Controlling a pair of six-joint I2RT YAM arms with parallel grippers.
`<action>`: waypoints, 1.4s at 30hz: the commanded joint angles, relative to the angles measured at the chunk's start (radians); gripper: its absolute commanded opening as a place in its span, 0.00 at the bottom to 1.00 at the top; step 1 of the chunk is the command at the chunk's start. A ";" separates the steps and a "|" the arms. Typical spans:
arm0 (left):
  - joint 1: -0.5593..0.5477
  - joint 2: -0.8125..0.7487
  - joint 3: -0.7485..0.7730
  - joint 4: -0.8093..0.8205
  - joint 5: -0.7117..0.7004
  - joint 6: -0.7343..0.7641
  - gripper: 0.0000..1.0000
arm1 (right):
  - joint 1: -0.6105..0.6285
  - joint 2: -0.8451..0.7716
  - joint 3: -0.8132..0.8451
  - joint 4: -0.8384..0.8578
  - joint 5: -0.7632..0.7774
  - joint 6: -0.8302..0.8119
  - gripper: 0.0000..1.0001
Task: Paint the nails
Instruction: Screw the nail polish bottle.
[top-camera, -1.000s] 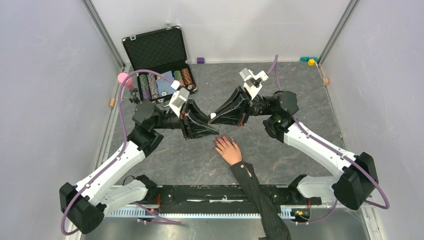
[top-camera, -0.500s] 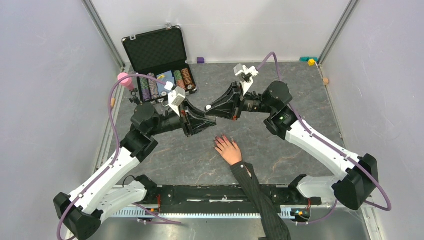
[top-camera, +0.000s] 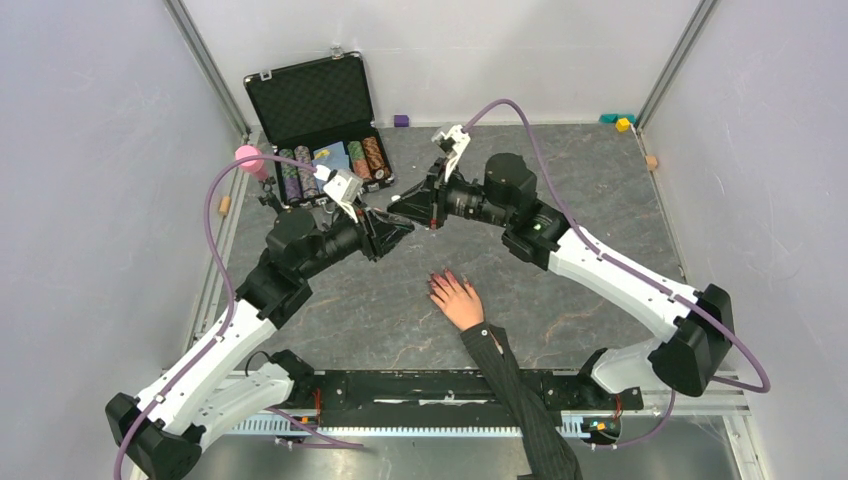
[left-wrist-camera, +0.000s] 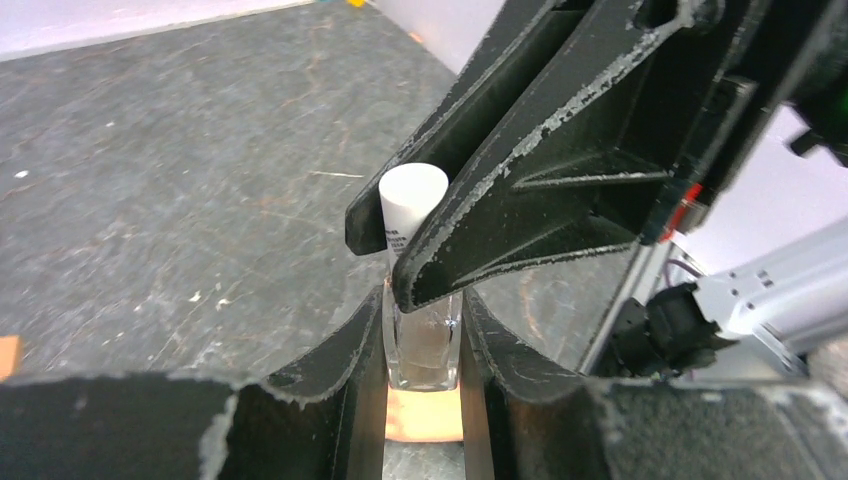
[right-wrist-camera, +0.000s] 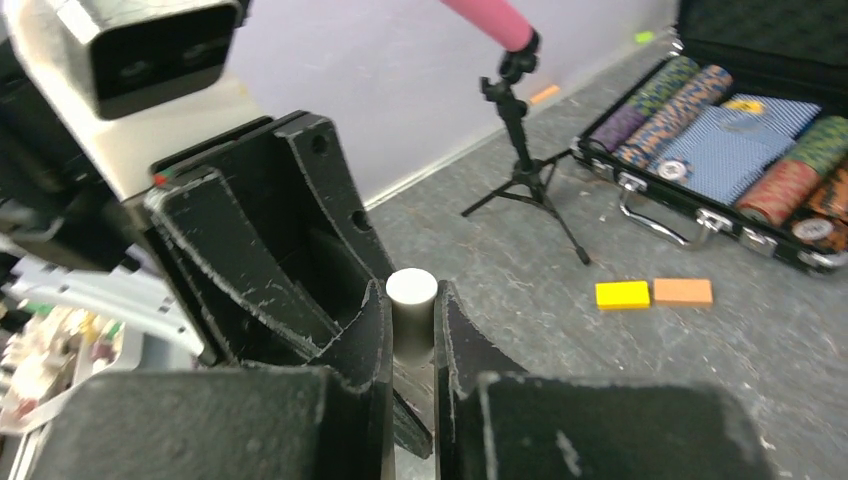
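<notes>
A pale hand (top-camera: 458, 300) in a dark pinstriped sleeve lies flat on the table, its reddish-pink nails (top-camera: 438, 281) pointing away from the arm bases. My two grippers meet above and behind it. My left gripper (left-wrist-camera: 422, 315) is shut on the glass body of a small clear bottle (left-wrist-camera: 422, 345). My right gripper (right-wrist-camera: 411, 300) is shut on the bottle's white cap (right-wrist-camera: 411, 290), which also shows in the left wrist view (left-wrist-camera: 412, 195). In the top view the left gripper (top-camera: 398, 227) and right gripper (top-camera: 397, 208) touch tip to tip. No brush shows.
An open black case of poker chips (top-camera: 320, 120) stands at the back left. A small tripod with a pink top (top-camera: 248, 158) is beside it. Small coloured blocks lie by the back wall (top-camera: 401, 120) and in the right corner (top-camera: 622, 122). Yellow and orange blocks (right-wrist-camera: 622, 294) lie near the case.
Both grippers have moved back and to the left with the bottle, away from the hand. The right arm has stretched further across. The hand has not moved.
</notes>
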 joint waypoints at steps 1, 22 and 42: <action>-0.005 -0.019 0.014 0.098 -0.119 0.072 0.02 | 0.091 0.067 0.066 -0.238 0.196 0.023 0.00; -0.005 0.003 0.034 0.062 -0.120 0.076 0.02 | 0.097 0.016 0.191 -0.288 0.422 -0.108 0.53; -0.004 0.018 0.040 0.206 0.259 0.021 0.02 | -0.075 -0.233 -0.090 0.191 -0.141 -0.178 0.76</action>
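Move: The left gripper has the nail polish bottle's glass body right between its fingertips, with the white cap about 4 cm above. The right gripper already pinches that cap, and the bottle body is about 4 cm beneath its fingers. On the table nearly 30 cm below the left hand, the yellow block lies about 10 cm ahead and 10 cm left, the orange block about 14 cm ahead and 8 cm left, and the mannequin hand some 10 cm right and 4 cm back. Swing both grippers together about 4 cm down, forward and left, the left keeping its hold on the bottle and turning some 10 degrees counter-clockwise while the right turns the cap clockwise. Then open the right fingers wide off the cap and draw them about 8 cm right and equally far up; finally bring the left gripper and bottle partway back, right and up. ##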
